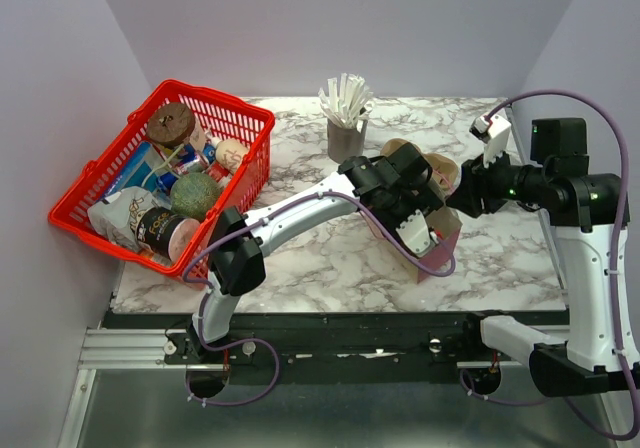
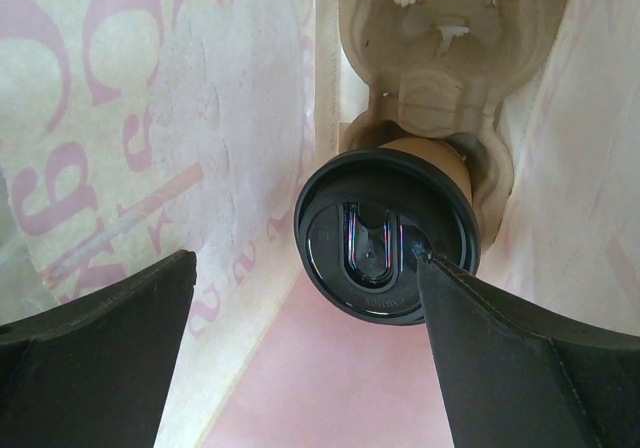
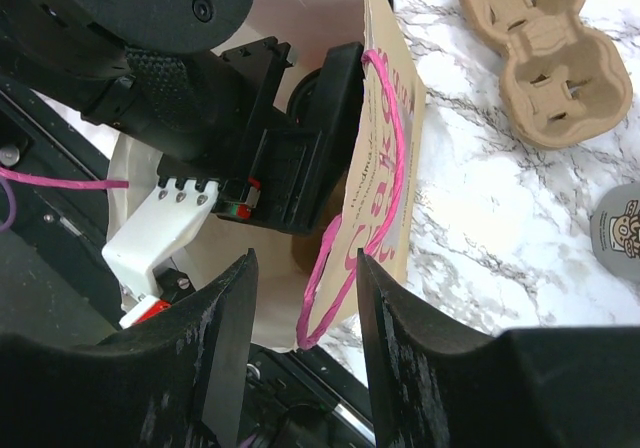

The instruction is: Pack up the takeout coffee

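The takeout coffee, a tan paper cup (image 2: 440, 158) under a black lid (image 2: 385, 233), stands upright deep in the pink-and-white paper bag (image 2: 150, 118), its base in a socket of a pulp carrier (image 2: 440, 58). My left gripper (image 2: 305, 268) is inside the bag and open. Its right fingertip (image 2: 435, 278) overlaps the lid's rim, and the left one is well clear. From above, the left wrist fills the mouth of the bag (image 1: 440, 253) and hides the cup. My right gripper (image 3: 300, 268) hovers at the bag's rim, open, with the pink handle (image 3: 330, 258) hanging loose between its fingers.
A second pulp carrier (image 3: 545, 48) lies on the marble behind the bag (image 1: 405, 151). A grey cup of white sticks (image 1: 346, 136) stands at the back. A red basket (image 1: 212, 94) full of groceries sits tilted at the table's left edge.
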You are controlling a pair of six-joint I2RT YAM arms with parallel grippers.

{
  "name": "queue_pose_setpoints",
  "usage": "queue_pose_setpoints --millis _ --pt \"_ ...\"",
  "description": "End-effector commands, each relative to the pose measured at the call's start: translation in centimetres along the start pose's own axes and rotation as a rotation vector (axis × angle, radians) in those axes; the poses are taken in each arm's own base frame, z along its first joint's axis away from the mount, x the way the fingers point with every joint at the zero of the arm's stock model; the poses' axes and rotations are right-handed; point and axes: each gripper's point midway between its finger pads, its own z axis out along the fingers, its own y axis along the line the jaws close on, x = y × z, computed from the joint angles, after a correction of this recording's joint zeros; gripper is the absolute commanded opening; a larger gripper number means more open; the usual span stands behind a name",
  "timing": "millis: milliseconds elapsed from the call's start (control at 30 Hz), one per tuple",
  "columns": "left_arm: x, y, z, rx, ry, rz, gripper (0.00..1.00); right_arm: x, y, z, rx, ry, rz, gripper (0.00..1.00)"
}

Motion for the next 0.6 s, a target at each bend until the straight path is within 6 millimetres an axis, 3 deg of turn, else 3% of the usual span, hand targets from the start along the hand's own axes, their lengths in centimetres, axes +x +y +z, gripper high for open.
queue_pose_setpoints --millis 0,267,367,567 --pt "-2.2 1.8 -2.0 -0.064 -0.073 -0.026 0.99 0.3 0.0 0.1 -0.009 0.01 0.006 0.52" --pt "-3.4 3.6 -2.6 -0.079 -0.126 -0.117 0.99 0.3 -1.5 0.6 -0.035 0.021 0.101 0.52" --pt "-3.5 3.6 -2.8 -0.082 -0.133 -0.139 0.99 -0.1 -1.8 0.7 -0.043 0.022 0.1 0.52" --pt "-4.7 5.7 -4.5 -0.17 -0.192 -0.23 0.99 -1.5 -2.6 0.7 -0.033 0.004 0.099 0.52"
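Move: The left hand is open inside the paper bag. The lidded coffee cup lies about 2 cm ahead, 1 cm right and 6 cm below it, in a cup carrier centred some 6 cm ahead, 3 cm right and 9 cm below the hand. The bag's pink handle is roughly 5 cm ahead of the left hand, 3 cm right and 9 cm above; it lies some 2 cm ahead, 2 cm left and 2 cm below the right fingertips. The open left hand rises about 6 cm off the cup towards the bag's mouth while the right eases forward. ##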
